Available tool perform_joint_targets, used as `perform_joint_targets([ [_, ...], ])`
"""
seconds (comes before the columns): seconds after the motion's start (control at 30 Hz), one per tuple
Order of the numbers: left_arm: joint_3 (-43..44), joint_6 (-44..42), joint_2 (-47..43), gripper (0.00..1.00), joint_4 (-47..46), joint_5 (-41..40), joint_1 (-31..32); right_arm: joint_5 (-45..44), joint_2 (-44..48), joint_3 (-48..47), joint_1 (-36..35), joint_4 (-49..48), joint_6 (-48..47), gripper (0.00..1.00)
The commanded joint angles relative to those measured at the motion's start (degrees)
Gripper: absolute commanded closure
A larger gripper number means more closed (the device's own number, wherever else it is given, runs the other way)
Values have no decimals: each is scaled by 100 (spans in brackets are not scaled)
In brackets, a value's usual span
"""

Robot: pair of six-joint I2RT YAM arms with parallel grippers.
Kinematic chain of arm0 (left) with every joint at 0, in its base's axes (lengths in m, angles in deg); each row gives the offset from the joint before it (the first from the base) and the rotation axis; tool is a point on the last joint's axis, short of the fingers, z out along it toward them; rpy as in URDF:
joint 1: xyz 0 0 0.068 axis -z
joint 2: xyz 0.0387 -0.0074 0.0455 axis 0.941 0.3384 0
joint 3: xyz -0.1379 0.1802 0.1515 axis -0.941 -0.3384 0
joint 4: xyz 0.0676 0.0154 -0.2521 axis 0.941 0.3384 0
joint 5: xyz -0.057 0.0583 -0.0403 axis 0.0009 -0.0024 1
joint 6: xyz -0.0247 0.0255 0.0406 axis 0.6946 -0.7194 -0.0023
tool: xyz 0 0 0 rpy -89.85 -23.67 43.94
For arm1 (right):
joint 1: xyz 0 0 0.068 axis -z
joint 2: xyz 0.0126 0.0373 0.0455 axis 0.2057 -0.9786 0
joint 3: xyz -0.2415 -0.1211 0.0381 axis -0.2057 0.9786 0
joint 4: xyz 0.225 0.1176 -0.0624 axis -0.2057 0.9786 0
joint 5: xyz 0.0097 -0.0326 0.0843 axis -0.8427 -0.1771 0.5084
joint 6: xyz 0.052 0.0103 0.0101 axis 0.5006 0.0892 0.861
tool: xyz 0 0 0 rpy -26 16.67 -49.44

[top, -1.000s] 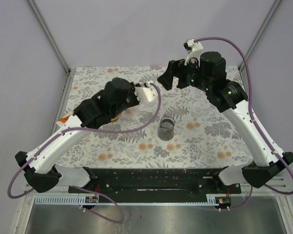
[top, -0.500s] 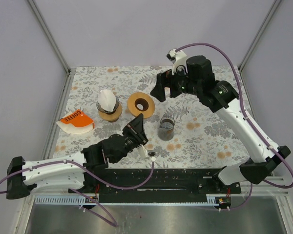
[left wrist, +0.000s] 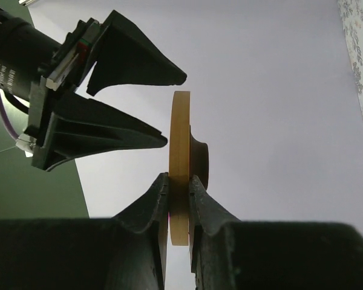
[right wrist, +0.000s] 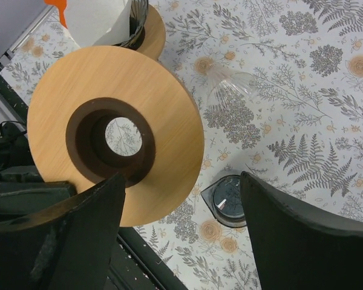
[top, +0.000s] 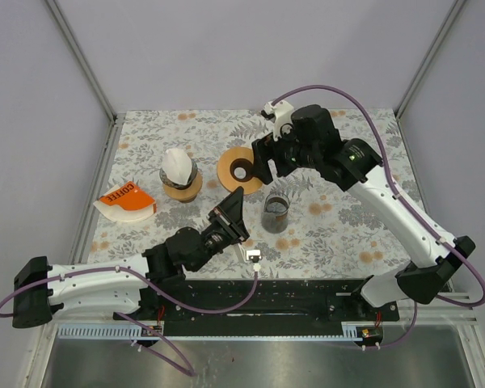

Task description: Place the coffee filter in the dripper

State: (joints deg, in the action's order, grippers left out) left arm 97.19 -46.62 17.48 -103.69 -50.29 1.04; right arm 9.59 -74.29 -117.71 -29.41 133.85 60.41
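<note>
A white coffee filter (top: 177,162) stands in a dark-rimmed dripper (top: 180,183) on a round wooden base at the left of the table. The right wrist view catches the filter (right wrist: 97,21) at its top edge. My left gripper (top: 237,194) is shut on the front rim of a wooden ring (top: 241,168) and holds it flat in the air; in the left wrist view the pads (left wrist: 160,187) pinch the ring (left wrist: 181,139) edge-on. My right gripper (top: 260,164) is open, its jaws either side of the ring's (right wrist: 115,130) near edge without touching it.
A small dark glass cup (top: 275,212) stands on the flowered cloth under the ring. An orange and white coffee pack (top: 127,202) lies at the far left. A clear glass piece (right wrist: 228,80) rests on the cloth beyond the ring.
My left arm came back from the dripper with the wooden ring and lifted it toward the right gripper. The right gripper dropped down and left to the ring and its jaws narrowed slightly.
</note>
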Motion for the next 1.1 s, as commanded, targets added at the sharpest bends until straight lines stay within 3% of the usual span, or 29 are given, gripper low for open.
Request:
perform_joint_targets([
  [0.0, 59, -1004, -90, 100, -529, 111, 37, -245, -213, -340, -3, -106, -15, 19],
  [0.2, 173, -951, 7, 100, -555, 14, 63, 1, -644, -604, -3, -62, 55, 25],
  [0.43, 199, -863, -28, 100, -511, -48, 89, -7, -838, -772, -3, 17, 65, 78],
  [0.5, 252, -776, 24, 100, -485, -179, 89, -86, -812, -719, -3, 43, 73, 98],
  [0.57, 444, -548, 103, 100, -162, -485, 89, -305, -768, -640, 6, 130, 21, 100],
  [0.6, 620, -338, 164, 94, 371, -792, 89, -480, -724, -579, 6, 192, -14, 100],
  [0.67, 1172, 512, 375, 52, 1163, -1302, 89, -701, -680, -403, 172, 298, 20, 100],
  [0.7, 1567, 1135, 498, 37, 2003, -1531, 89, -702, -628, -272, 303, 307, 73, 100],
  [0.77, 2428, 2348, 770, 18, 3330, -1778, 81, -640, -505, 106, 681, 263, 248, 100],
  [0.9, 3774, 4179, 1298, 5, 5277, -1771, 19, -842, -346, 871, 1034, 96, 311, 100],
  [1.07, 4978, 5523, 1746, 1, 6693, -1534, -515, -711, -407, 1363, 1034, -44, 249, 100],
])
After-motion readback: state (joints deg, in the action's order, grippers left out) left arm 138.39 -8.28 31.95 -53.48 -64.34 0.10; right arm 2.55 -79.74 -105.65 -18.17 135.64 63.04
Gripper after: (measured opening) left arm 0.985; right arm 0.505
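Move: My left hand already holds the wooden ring by its near edge, the ring's middle about 5 cm ahead of it, 1 cm right and level. From my open right hand that middle lies some 6 cm left, straight ahead 0, and 3 cm lower. The glass carafe stands about 1 cm back, 4 cm right and 27 cm below my right hand; the dripper with the filter is roughly 5 cm ahead, 26 cm left and 27 cm down. I ease my right hand about 4 cm left, forward and slightly down, and close it on the ring's right side, one finger in the hole and one on the outer rim. My left hand holds still for this, then opens wide, comes free and rises about 5 cm, tipping down. My right hand then swings the ring right and down towards the carafe, some 11 cm each way, turning clockwise. ##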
